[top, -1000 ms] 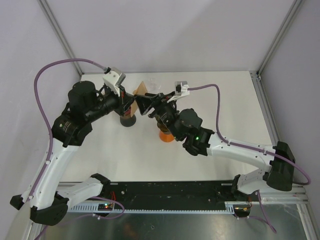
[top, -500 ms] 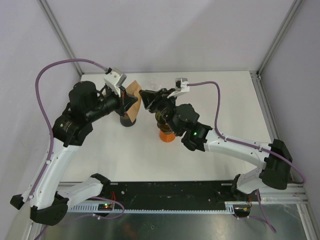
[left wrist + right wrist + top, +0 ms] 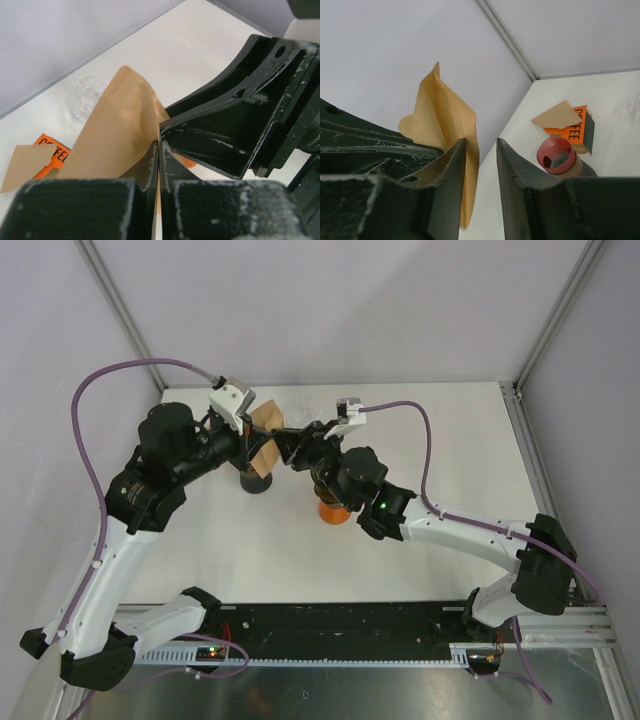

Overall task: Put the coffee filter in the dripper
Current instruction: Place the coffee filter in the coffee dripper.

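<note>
A brown paper coffee filter point(image 3: 263, 430) hangs in the air, pinched partway along its side by my left gripper point(image 3: 159, 145), which is shut on it. My right gripper point(image 3: 480, 142) has come in from the right, its jaws partly apart around the filter's edge point(image 3: 445, 120). The paper lies against the inner face of one finger point(image 3: 451, 165), and a gap shows to the other. The red dripper point(image 3: 556, 155) sits on a dark vessel on the table, below and beyond the filter. Both grippers point(image 3: 275, 445) meet above the table's back middle.
An orange coffee-filter box point(image 3: 572, 127) with a brown filter sticking out point(image 3: 557, 116) stands behind the dripper. A clear glass piece point(image 3: 87, 95) lies near the back wall. An orange object point(image 3: 331, 512) sits under the right arm. The white table point(image 3: 450, 440) is bordered by frame posts.
My right gripper has moved left up to the filter and its jaws have narrowed around the paper's edge. The left gripper has kept its grip, with the filter turned slightly.
</note>
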Robot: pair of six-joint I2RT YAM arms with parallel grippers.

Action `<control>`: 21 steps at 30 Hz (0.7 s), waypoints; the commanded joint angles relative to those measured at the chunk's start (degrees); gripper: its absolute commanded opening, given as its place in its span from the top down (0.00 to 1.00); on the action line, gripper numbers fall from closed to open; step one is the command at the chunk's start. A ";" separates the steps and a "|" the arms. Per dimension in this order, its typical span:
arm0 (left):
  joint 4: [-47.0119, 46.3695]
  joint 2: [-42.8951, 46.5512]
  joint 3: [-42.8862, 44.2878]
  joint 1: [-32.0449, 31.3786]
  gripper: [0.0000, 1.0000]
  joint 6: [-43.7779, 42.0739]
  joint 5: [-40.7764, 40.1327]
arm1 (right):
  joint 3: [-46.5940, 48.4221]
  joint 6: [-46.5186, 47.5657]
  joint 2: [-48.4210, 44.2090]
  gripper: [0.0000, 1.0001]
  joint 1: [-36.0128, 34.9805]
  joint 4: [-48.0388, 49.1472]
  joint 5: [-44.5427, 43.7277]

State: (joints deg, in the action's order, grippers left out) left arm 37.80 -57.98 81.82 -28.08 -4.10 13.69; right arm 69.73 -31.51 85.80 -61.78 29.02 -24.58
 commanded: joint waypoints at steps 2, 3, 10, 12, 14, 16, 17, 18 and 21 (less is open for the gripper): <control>-2.00 0.08 1.13 -0.66 1.00 -2.64 -0.21 | 2.28 -0.75 1.29 0.64 0.66 1.63 3.16; -1.97 0.02 1.36 -0.66 1.00 -2.65 0.30 | 2.44 -0.79 1.65 0.65 0.85 1.47 3.85; -1.86 -0.12 2.75 -0.66 1.00 -2.63 0.28 | 2.69 3.46 0.05 0.98 1.25 -2.80 0.46; -1.68 0.01 3.22 -0.66 1.00 -2.86 -0.73 | 2.69 7.00 -1.52 0.99 0.68 -4.51 -4.10; -1.31 -0.04 3.71 -0.66 1.00 -2.98 -1.25 | 2.69 10.86 -3.01 1.00 -0.14 -5.53 -8.59; -1.08 -0.19 4.01 -0.66 1.00 -3.05 -1.44 | 2.69 14.65 -4.15 1.00 -1.01 -6.29 -12.67; -1.03 -0.33 4.07 -0.66 1.00 -3.30 -1.59 | 2.69 16.27 -4.59 1.00 -1.52 -6.62 -14.70; -0.96 -0.36 4.15 -0.66 1.00 -3.56 -2.02 | 2.69 18.13 -5.07 1.00 -2.04 -7.05 -16.42; -0.97 -0.67 4.25 -0.66 1.00 -4.93 -4.07 | 2.69 22.17 -6.20 1.00 -3.06 -8.10 -20.84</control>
State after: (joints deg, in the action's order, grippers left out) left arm 37.85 -58.41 83.61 -28.27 -6.44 12.53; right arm 70.00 -17.91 82.78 -63.55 22.22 -35.33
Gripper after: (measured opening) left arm 0.006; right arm 0.009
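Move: The coffee filter, its edge pinched in the left fingertips, lies between the right hand's parted fingers, its middle some 3 cm left and 1 cm ahead of the right hand point, about level; from the left hand it is roughly 2 cm ahead. The dripper sits some 8 cm right of the right hand, about level fore and aft and 22 cm below, its orange carafe right under it, 32 cm down. The red-rimmed cup stands about 8 cm ahead, 10 cm left and 33 cm below. The filter is pinched by the right hand: its fingers, about a third open, sink some 2.5 cm, easing slightly left and forward, and shut on the paper. The right hand then carries its side of the filter about 4.5 cm right and slightly up, left side rolling down and swinging clockwise. The left hand nearly holds its place, fingers still shut at the opposite side. ##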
